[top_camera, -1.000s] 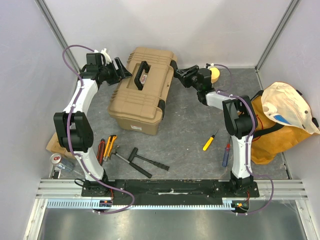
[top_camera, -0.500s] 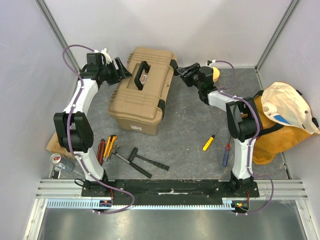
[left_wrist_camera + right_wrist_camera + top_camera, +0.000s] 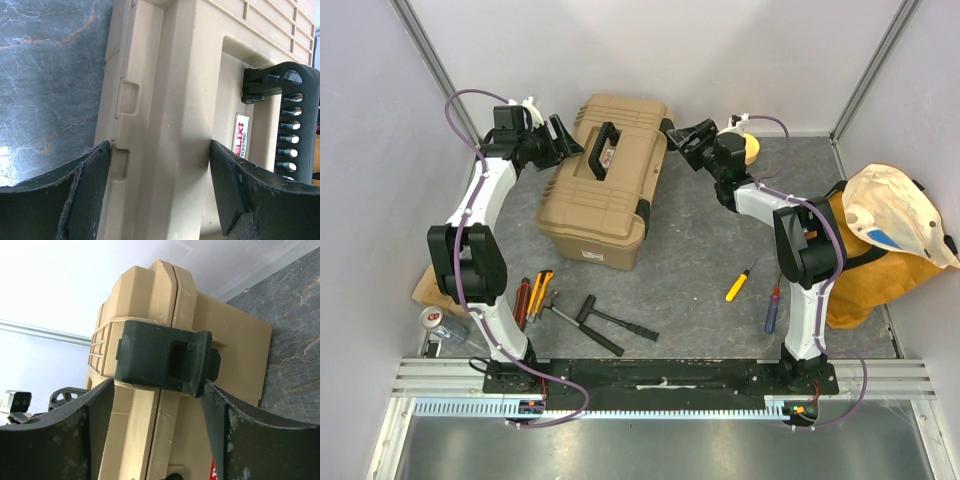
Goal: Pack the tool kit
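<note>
The tool kit's tan ribbed toolbox [image 3: 605, 185] stands closed at the middle back, black handle [image 3: 602, 148] on top. My left gripper [image 3: 565, 140] straddles its left rear rim [image 3: 160, 125], and both fingers [image 3: 92, 175] press against the rim's sides. My right gripper [image 3: 682, 140] is open at the box's right end. The black latch [image 3: 165, 357] lies just beyond its fingertips, and the right finger [image 3: 215, 405] touches the latch's corner. A yellow screwdriver [image 3: 737, 285], a blue-handled screwdriver [image 3: 773, 310], yellow and red tools [image 3: 532, 297] and a black hammer [image 3: 605, 320] lie on the table.
An orange-yellow fabric bag [image 3: 880, 250] with a pale cap on it fills the right side. A yellow round object [image 3: 752, 150] sits behind the right wrist. A can [image 3: 435, 322] and a tan block [image 3: 425, 290] sit at the left edge. Walls close in on three sides.
My right gripper has shifted a little toward the back, closer to the latch, and its jaws have spread wider. The left arm and the toolbox have not moved.
</note>
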`<state>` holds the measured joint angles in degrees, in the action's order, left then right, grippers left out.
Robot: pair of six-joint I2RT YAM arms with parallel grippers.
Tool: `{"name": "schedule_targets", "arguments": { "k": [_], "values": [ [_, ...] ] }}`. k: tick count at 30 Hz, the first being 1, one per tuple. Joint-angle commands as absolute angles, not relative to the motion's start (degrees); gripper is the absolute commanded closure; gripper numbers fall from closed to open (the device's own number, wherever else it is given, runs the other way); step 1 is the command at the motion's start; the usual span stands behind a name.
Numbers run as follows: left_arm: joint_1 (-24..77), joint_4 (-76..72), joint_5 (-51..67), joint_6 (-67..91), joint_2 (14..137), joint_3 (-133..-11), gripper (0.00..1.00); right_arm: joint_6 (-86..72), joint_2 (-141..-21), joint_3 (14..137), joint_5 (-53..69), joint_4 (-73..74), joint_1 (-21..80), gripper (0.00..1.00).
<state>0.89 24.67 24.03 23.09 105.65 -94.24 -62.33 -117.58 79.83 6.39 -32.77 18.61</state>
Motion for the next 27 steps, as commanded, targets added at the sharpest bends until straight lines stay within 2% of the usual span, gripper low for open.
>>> {"name": "schedule_targets", "arguments": {
  "k": [1, 4, 7, 18, 27],
  "values": [
    [1.9, 26.9, 21.4, 23.5, 104.6, -95.1, 0.27, -58.5, -114.0, 81.8, 5.9, -34.0, 19.9, 0.20],
    [2.0, 27.0, 21.4, 23.5, 104.8, -95.1, 0.27, -56.5, -113.9, 82.7, 4.7, -31.3, 20.2, 0.12],
    [1.9, 27.2, 21.5, 23.4, 104.9, -95.2, 0.27, -54.9, -114.4, 84.3, 4.0, -27.8, 20.5, 0.09],
    [1.9, 27.9, 21.2, 23.1, 104.9, -95.7, 0.27, -59.3, -113.6, 84.4, -8.8, -12.0, 20.0, 0.09],
    [1.9, 30.9, 20.5, 22.6, 104.4, -99.1, 0.25, -58.7, -108.3, 80.7, -8.5, -10.0, 19.3, 0.07]
  ]
}}
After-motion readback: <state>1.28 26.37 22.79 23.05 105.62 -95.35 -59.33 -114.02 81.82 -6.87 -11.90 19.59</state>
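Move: The right hand's fingertips are already at the case's far latch, whose middle lies about 2 cm ahead of the hand and 2 cm to its left, at its own height. The near latch is some 15 cm back and 8 cm to the left; the case handle is around 15 cm left, 2 cm back and 3 cm higher; the yellow roll lies about 15 cm right, 2 cm ahead and 18 cm below. From the left hand, the far latch is roughly 20 cm right, 3 cm ahead and a touch lower. The right fingers spread wide at the far latch while the hand eases barely a centimetre left; then the hand comes away to the right and down, about 5 cm in all, tipping its fingers downward and swinging clockwise, some 20 degrees of turn altogether, so the fingertips come free of the latch. The left hand stays put, still holding the case's left edge between its fingers. ##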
